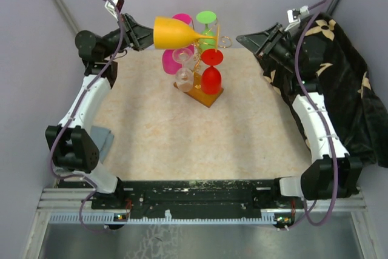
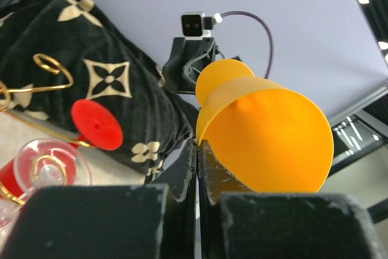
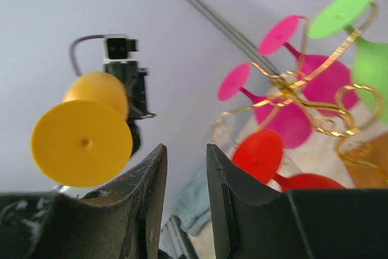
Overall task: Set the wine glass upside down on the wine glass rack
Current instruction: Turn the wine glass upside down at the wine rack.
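The orange-yellow wine glass [image 1: 176,33] lies on its side in the air, its foot pointing toward the wine glass rack [image 1: 203,94]. My left gripper [image 1: 150,36] is shut on the bowl's rim; in the left wrist view the fingertips [image 2: 198,145] pinch the thin wall of the wine glass [image 2: 267,131]. The rack's gold scroll arms [image 3: 291,83] carry pink, green, red and clear glasses hanging upside down. My right gripper [image 3: 185,150] is open with nothing between its fingers, right of the rack [image 1: 241,39], facing the wine glass foot [image 3: 82,142].
A black cloth with a cream flower pattern [image 1: 339,77] drapes the right side behind the right arm. A grey cloth [image 1: 103,141] lies by the left arm's base. The red glass foot [image 2: 97,124] and a clear glass [image 2: 51,162] sit close under the held glass.
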Robot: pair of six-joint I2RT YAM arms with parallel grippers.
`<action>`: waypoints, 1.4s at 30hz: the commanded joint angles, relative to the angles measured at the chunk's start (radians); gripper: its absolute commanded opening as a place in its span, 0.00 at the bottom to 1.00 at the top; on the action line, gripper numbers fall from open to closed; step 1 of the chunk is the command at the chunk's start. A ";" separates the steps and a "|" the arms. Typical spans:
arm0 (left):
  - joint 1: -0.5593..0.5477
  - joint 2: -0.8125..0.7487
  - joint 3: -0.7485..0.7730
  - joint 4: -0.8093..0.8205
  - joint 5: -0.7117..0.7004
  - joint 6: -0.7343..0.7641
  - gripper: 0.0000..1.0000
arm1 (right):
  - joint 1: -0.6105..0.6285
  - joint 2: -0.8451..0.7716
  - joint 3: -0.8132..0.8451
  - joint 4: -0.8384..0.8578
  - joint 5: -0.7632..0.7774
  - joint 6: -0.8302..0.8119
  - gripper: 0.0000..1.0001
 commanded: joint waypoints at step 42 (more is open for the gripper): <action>-0.107 0.215 -0.005 0.893 -0.186 -0.750 0.00 | 0.196 0.389 0.222 1.357 -0.036 1.095 0.36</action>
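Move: The left hand holds the yellow glass by its rim, foot pointing right, with the right gripper about 25 cm to its right, level ahead and slightly lower; the wine rack's top is roughly 13 cm right, 9 ahead and 14 below. From the right hand, the yellow glass is some 15 cm left, level ahead and 5 above; the rack top lies 12 cm left, 9 ahead, 10 below, and the red glass 9 left, 2 ahead, 17 below. Right gripper goes about 13 cm up, back and leftward towards the yellow glass, which the left tilts foot-up. ##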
